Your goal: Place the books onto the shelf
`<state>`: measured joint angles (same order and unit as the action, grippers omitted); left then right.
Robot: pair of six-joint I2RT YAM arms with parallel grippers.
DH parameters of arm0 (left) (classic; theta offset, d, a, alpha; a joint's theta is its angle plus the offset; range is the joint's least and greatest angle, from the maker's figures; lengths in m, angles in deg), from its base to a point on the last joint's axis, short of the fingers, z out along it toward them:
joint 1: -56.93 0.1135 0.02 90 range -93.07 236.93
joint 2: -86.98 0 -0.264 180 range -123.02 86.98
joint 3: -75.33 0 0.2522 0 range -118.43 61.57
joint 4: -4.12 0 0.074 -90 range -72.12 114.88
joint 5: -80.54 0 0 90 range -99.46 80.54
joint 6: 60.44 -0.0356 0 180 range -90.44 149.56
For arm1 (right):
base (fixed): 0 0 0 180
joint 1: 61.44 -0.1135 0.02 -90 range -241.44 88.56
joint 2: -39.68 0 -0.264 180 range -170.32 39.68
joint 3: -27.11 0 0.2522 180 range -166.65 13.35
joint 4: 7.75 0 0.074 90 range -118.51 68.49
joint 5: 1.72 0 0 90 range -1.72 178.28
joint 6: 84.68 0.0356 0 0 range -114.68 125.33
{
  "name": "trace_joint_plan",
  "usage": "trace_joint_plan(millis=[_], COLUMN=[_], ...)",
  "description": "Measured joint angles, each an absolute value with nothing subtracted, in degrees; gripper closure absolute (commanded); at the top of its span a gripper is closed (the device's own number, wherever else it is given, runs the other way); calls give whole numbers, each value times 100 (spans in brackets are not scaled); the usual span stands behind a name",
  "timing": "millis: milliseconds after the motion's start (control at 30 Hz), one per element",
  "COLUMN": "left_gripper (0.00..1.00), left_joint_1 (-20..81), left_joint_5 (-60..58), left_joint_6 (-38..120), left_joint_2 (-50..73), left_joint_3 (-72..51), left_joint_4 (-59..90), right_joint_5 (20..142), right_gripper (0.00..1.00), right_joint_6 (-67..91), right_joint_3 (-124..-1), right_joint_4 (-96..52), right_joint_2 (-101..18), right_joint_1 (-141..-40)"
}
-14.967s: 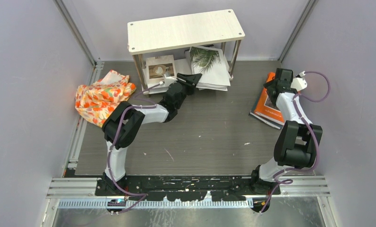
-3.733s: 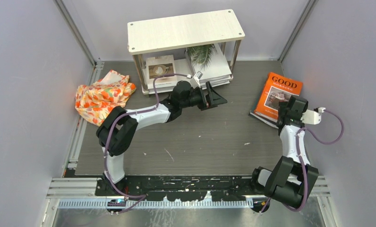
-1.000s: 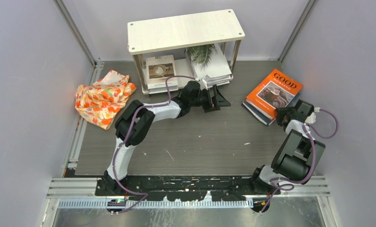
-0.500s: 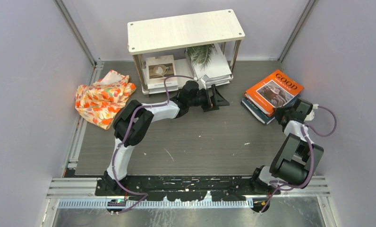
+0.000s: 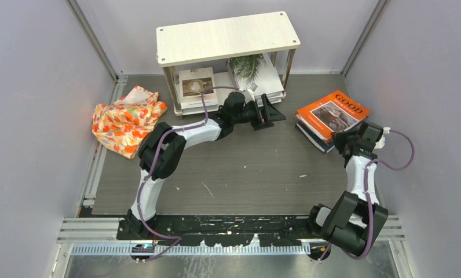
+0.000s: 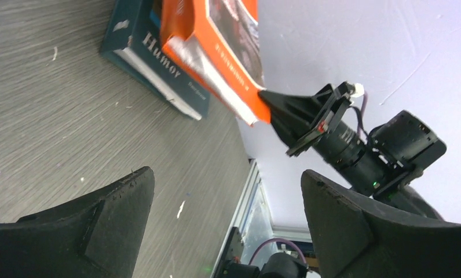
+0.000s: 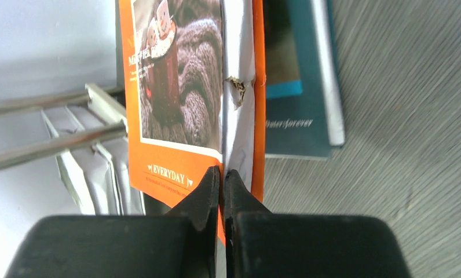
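The orange "GOOD" book (image 5: 332, 114) lies on the teal "Humor" book (image 5: 310, 132) at the right of the table. My right gripper (image 5: 348, 138) is shut on the orange book's near corner (image 7: 176, 87), with the tips (image 7: 222, 172) pinching the cover. From the left wrist, that corner (image 6: 228, 40) is raised off the teal book (image 6: 153, 63). My left gripper (image 5: 273, 110) hangs open and holds nothing in front of the shelf (image 5: 228, 37), its jaws (image 6: 226, 174) facing the two books. Coffee-cup (image 5: 195, 87), palm-leaf (image 5: 250, 66) and grey-white (image 5: 270, 88) books lie on the lower tier.
An orange-and-white floral cloth (image 5: 124, 119) is bunched at the table's left edge. Grey walls close in the table at the back and on both sides. The shelf's thin metal legs (image 7: 54, 145) show beyond the orange book in the right wrist view.
My right gripper has shut on the orange book's corner after moving toward the front of the table. The left gripper has swung away from the shelf and opened much wider.
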<state>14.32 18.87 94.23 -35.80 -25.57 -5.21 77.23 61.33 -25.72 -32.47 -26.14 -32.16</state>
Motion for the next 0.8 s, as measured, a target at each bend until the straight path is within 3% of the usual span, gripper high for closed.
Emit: trace_joint_plan(millis=[800], left_gripper=[0], left_joint_1=[1432], left_joint_5=[1924], left_joint_6=[9665], left_joint_2=[-3838], left_joint_3=[-2992], left_joint_4=[-196], right_joint_5=[7603], right_gripper=[99], right_joint_6=[6400], right_joint_3=[-2588], right_joint_4=[-5040], right_joint_2=[-472], right_joint_1=[-4390])
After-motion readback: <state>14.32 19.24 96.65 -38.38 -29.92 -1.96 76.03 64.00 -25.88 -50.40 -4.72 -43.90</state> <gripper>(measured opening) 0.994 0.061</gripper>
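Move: The orange book is already pinched at its near corner by the right hand; the left gripper it is being carried to waits about 20 cm to the left, 6 cm ahead and 4 cm higher. The green book lies on the table some 10 cm ahead, 3 cm to the right and 9 cm below; the shelf's front right leg stands around 20 cm ahead and 16 cm left. From the left hand, the orange book's middle is about 19 cm right, 2 cm ahead and 4 cm lower. The orange book, kept in the shut right fingers, is carried some 9 cm left towards the waiting left gripper, while also being raised and drawn back about 5 cm each and swung roughly 10 degrees counter-clockwise. The left hand bobs slightly up and down again but stays almost in place, fingers wide open, as the book's spine end comes up to them. ##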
